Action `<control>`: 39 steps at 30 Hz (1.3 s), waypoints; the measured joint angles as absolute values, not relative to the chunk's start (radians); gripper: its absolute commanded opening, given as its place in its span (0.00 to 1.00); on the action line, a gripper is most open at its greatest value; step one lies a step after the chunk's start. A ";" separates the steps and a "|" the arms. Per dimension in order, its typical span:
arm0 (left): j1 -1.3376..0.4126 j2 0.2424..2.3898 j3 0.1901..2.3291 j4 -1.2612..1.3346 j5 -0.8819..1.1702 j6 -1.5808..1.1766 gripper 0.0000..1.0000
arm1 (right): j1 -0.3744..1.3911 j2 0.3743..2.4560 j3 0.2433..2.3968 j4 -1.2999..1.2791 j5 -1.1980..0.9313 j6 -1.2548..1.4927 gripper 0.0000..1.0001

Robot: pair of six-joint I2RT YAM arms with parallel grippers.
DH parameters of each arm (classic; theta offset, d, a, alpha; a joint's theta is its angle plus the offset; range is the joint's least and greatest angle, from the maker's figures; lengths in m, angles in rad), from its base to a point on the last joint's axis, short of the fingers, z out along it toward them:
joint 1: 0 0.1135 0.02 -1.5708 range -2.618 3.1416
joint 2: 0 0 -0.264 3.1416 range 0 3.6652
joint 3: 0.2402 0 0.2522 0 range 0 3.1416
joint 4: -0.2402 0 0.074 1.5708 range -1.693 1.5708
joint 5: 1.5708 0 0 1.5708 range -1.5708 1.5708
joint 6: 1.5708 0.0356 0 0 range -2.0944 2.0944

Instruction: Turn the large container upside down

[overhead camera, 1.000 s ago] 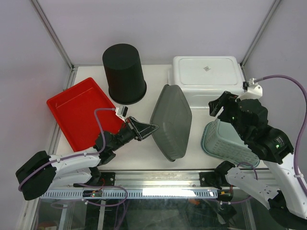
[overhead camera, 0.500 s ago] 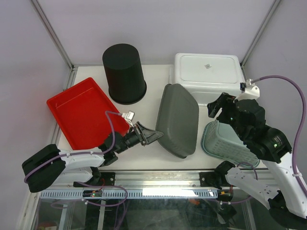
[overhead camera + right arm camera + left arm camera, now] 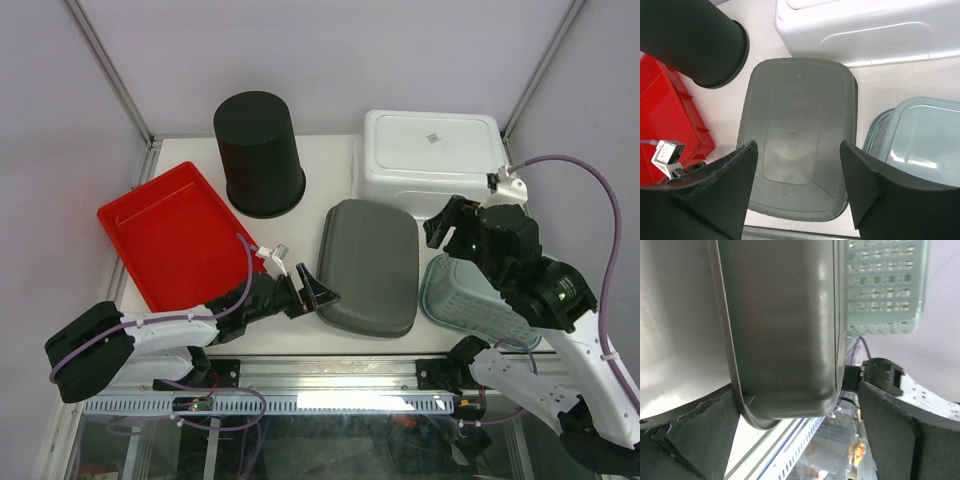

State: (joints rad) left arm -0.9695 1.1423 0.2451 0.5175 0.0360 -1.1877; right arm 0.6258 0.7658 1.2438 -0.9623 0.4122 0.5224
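The large grey container (image 3: 368, 265) lies flat in the middle of the table with its bottom face up; it also fills the right wrist view (image 3: 797, 125). My left gripper (image 3: 312, 295) is open at the container's near left corner, and that corner (image 3: 785, 325) sits between the spread fingers, not clamped. My right gripper (image 3: 450, 225) hovers open above the container's right side. In its own view the right gripper (image 3: 797, 147) holds nothing between its fingers.
A black bucket (image 3: 260, 150) stands bottom-up at the back left. A red tray (image 3: 165, 235) lies on the left. A white tub (image 3: 430, 150) sits bottom-up at the back right. A teal perforated basket (image 3: 470, 295) is right of the container.
The grey container tipped over from standing on its edge to lying flat, bottom up. My left gripper went from shut on its rim to open. The right arm shifted slightly left.
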 measured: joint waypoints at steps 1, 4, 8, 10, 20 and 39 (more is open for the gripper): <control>-0.970 1.142 0.256 0.485 0.034 -1.180 0.99 | 0.626 0.770 1.241 -0.962 0.409 0.523 0.70; -0.970 1.142 0.303 0.363 0.027 -1.134 0.99 | 0.626 0.782 1.236 -0.962 0.403 0.522 0.71; -0.970 1.142 0.358 0.213 0.010 -1.084 0.99 | 0.626 0.791 1.233 -0.962 0.402 0.522 0.71; -0.970 1.142 0.370 0.164 0.001 -1.070 0.99 | 0.626 0.793 1.232 -0.962 0.402 0.522 0.71; -0.970 1.145 0.376 -0.001 0.009 -1.044 0.99 | 0.626 0.794 1.213 -0.962 0.402 0.522 0.72; -0.860 1.301 0.710 -0.193 -0.031 -0.892 0.99 | 0.626 0.803 1.198 -0.963 0.376 0.522 0.73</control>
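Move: The large grey container, bottom up with its left side still raised, has its middle about 10 cm to the right of my left hand and 5 cm farther out, some 4 cm lower. From my right hand it lies about 14 cm left and 27 cm below, level fore and aft. From my left hand, the white container is 28 cm out and 26 cm right, the mint basket level and 37 cm right, the red tray 12 cm out and 32 cm left. I sink my left hand about 5 cm while easing it left, out from beside the raised side of the grey container and slightly back. Then I lift it again and swing it some 7 cm forward along that left side, dipping at the end; the fingers stay wide open and tip down almost 30 degrees. My empty right hand settles 2 to 3 cm lower. ##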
